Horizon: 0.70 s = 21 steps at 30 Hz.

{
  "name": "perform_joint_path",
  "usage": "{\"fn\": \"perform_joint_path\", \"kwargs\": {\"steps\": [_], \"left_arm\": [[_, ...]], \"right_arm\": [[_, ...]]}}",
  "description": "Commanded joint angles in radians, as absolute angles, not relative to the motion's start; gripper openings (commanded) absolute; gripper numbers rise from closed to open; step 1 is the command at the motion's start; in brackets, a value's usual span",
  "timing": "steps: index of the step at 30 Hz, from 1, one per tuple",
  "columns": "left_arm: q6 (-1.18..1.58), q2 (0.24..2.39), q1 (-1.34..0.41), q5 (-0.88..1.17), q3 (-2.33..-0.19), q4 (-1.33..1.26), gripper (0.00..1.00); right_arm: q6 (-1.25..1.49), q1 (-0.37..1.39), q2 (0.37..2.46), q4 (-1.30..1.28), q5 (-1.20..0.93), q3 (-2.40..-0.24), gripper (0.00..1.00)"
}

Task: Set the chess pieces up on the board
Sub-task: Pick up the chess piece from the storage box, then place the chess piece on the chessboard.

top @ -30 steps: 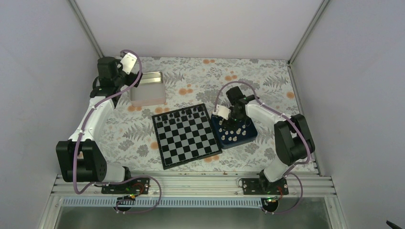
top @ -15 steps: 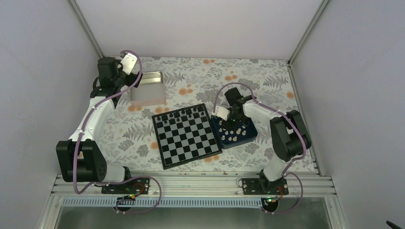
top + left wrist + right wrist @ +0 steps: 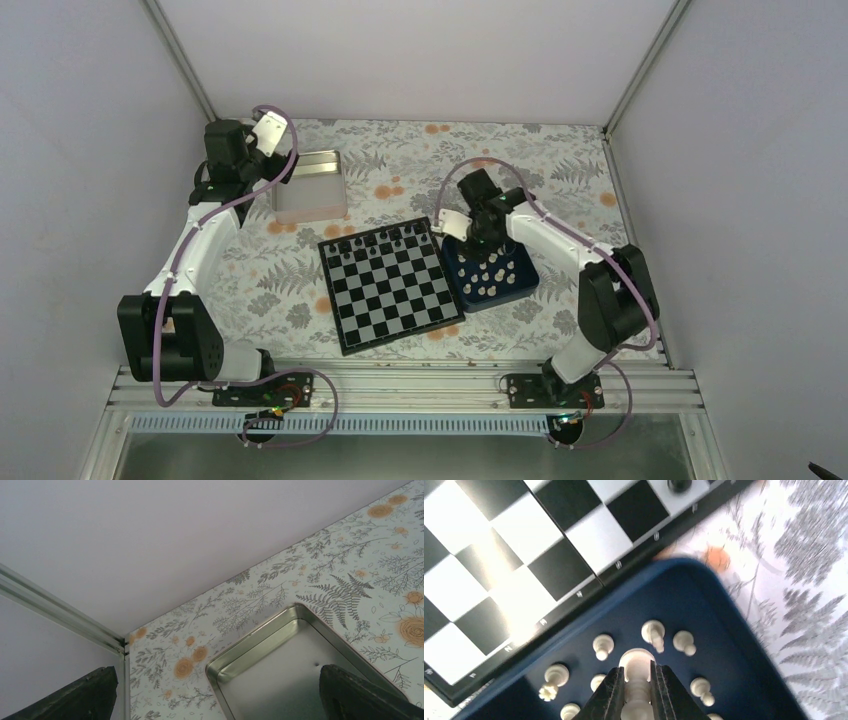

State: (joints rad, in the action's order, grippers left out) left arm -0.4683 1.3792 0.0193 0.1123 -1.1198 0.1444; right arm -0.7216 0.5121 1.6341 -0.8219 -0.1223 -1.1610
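Observation:
The board (image 3: 400, 295) of black and silvery checks lies mid-table, with tiny black pieces (image 3: 375, 240) along its far row. White chess pieces (image 3: 490, 275) stand in the dark blue tray (image 3: 520, 288) to its right. My right gripper (image 3: 478, 237) hangs over the tray's far end. In the right wrist view the right gripper (image 3: 637, 672) is shut on a white piece (image 3: 636, 659), which hangs above the tray floor (image 3: 704, 595). Other white pieces (image 3: 603, 645) stand below it. My left gripper (image 3: 215, 700) is open over the tin, holding nothing.
A silver metal tin (image 3: 310, 185) sits at the back left, its corner (image 3: 280, 680) under my left fingers. The board's edge (image 3: 549, 570) runs just beside the tray. Grey walls close in the table on three sides.
My right gripper has shut on a white piece in the tray and moved toward the tray's far left corner with it. The left arm has not moved.

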Motion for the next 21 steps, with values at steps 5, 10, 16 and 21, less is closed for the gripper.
{"fn": "perform_joint_path", "kwargs": {"steps": [5, 10, 16, 21], "left_arm": [[-0.483, 1.362, 0.017, 0.102, -1.115, 0.110, 1.00], [-0.495, 1.356, 0.027, 0.101, -1.115, 0.111, 1.00], [-0.492, 1.359, 0.038, 0.110, -1.132, 0.122, 1.00], [-0.490, 1.357, 0.042, 0.108, -1.128, 0.122, 1.00]], "right_arm": [[-0.682, 0.718, 1.655, -0.920, -0.085, -1.344, 0.09], [-0.680, 0.860, 1.757, -0.950, -0.135, -1.485, 0.10], [-0.692, 1.013, 1.889, -0.969, -0.152, -1.618, 0.09], [-0.701, 1.105, 1.985, -0.976, -0.150, -1.687, 0.09]]}}
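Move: My right hand already holds a white chess piece above the storage box, whose middle is about 4 cm right of it, 4 cm back and 7 cm below. The chessboard it goes to has its middle some 18 cm left and 8 cm back, about 7 cm lower. The black pieces line the board's far side, roughly 21 cm left and 2 cm ahead. From my idle left hand, the chessboard lies some 26 cm right, 23 cm back and 25 cm down. I swing the white piece in my right hand about 20 cm left, out of the space over the storage box and across to the middle of the chessboard, drawing some 9 cm back on the way. I climb about 5 cm at first, then begin to sink; the wrist turns some 30 degrees counter-clockwise and my fingers keep their hold. ##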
